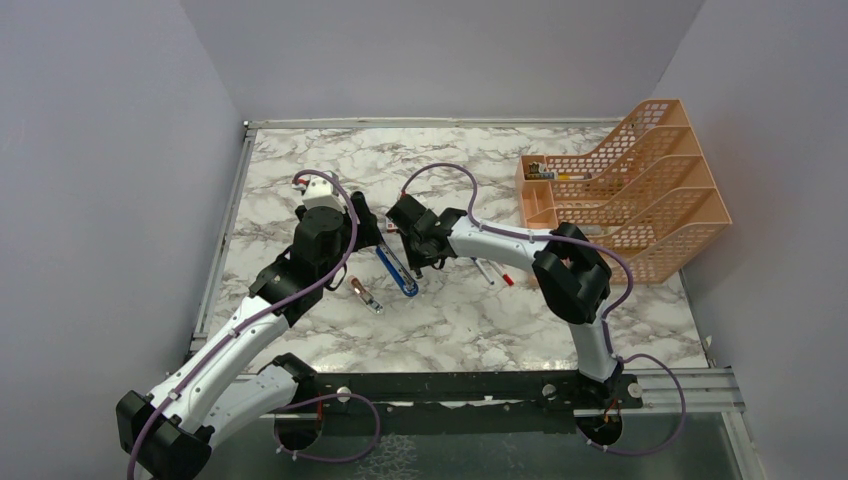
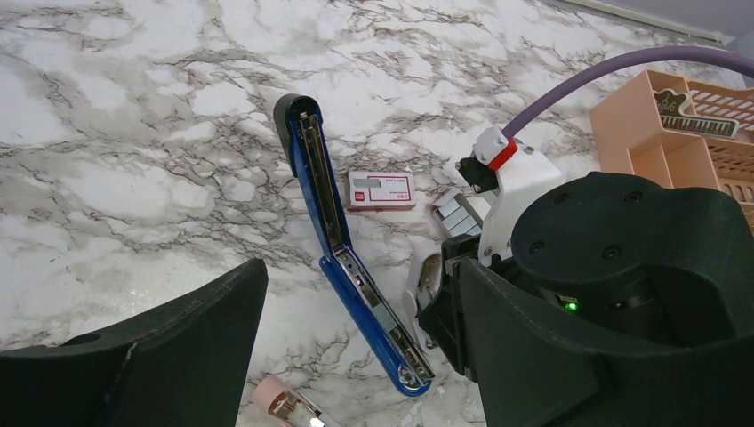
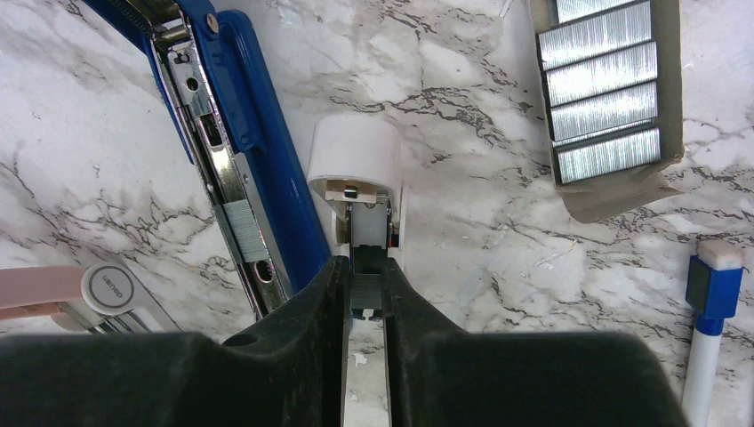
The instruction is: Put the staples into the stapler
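Note:
The blue stapler (image 1: 397,270) (image 2: 320,196) (image 3: 267,151) lies folded open on the marble, its silver channel up, with a short staple strip (image 3: 244,231) lying in that channel. My left gripper (image 1: 372,232) (image 2: 360,267) hangs open over it, touching nothing. Just right of the stapler, my right gripper (image 1: 415,262) (image 3: 364,267) is shut on a small grey staple strip (image 3: 364,289), held above a small white oblong object (image 3: 356,156) (image 2: 425,280). The grey tray of staples (image 3: 605,80) (image 2: 458,213) and its red-and-white sleeve (image 2: 381,189) lie beyond.
A pink-and-silver object (image 1: 365,295) (image 2: 284,405) (image 3: 53,289) lies near the stapler's front end. Pens (image 1: 492,272) rest under the right forearm, one of them blue-capped (image 3: 711,311). An orange mesh file rack (image 1: 630,190) (image 2: 676,133) stands at the back right.

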Motion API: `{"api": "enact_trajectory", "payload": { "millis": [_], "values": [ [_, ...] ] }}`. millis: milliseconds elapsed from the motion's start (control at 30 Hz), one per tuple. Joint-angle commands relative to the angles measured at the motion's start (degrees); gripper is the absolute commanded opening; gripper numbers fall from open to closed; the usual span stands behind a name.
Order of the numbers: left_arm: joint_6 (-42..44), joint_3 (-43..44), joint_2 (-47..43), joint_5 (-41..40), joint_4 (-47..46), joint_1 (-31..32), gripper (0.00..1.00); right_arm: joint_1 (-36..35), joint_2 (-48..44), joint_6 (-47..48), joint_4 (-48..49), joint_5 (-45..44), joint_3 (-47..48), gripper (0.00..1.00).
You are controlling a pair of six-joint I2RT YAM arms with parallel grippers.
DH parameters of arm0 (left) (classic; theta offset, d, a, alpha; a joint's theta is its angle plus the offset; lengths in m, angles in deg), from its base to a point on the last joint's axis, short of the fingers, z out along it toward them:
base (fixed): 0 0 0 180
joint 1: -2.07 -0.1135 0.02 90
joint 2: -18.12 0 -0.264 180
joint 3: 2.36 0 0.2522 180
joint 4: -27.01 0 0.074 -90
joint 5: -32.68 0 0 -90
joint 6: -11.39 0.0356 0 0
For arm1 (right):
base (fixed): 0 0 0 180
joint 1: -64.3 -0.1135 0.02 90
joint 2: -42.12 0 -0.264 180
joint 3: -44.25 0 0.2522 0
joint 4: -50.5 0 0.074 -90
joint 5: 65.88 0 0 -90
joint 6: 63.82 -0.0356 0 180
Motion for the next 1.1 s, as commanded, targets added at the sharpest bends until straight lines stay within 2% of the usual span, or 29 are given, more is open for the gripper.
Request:
{"api": "enact_trajectory", "payload": {
  "millis": [0, 333, 667, 867, 1067],
  "values": [
    [-0.28, -0.72, -0.97, -1.37, 0.52, -0.28, 0.8, -0.14, 0.82, -0.42, -2.66, -0.07, 1.34, 0.22],
    [0.06, -0.37, -0.87, -1.54, 0.68, -0.29, 0.8, -0.2, -2.21, 0.36, -1.13, 1.15, 1.71, 0.34],
    [-0.11, -0.45, -0.83, -1.48, 0.71, -0.28, 0.8, -0.1, -5.43, -0.17, 1.12, -2.61, 2.38, 0.36],
    [-0.68, -0.63, -0.72, -1.32, 0.61, -0.27, 0.8, 0.39, -11.19, 0.41, 6.38, -3.09, -1.99, 0.52],
    [-1.37, -0.89, -1.4, -2.03, 1.05, -0.29, 0.8, 0.71, -12.99, 3.54, 9.81, 4.0, -3.6, 0.59]
  ]
}}
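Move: The right fingertips are at the front end of the open white stapler, at its staple strip; the stapler's middle is about 2 cm ahead of them and straight in line, 1 cm lower. From the right hand, the open blue stapler's middle is some 5 cm ahead and 7 cm left, the staple pack 7 cm ahead and 6 cm right, and the pink stapler 5 cm back and 10 cm left. From the left hand, the white stapler lies about 2 cm ahead, 11 cm right and 20 cm below. Open the right fingers a little around the staple strip while the hand stays almost in place, then lift them clear of the white stapler, slowly at first and then fast, to about 9 cm up. Keep opening to a little over half on the way, and tilt the wrist some 15 degrees so the fingertips swing forward and left. ##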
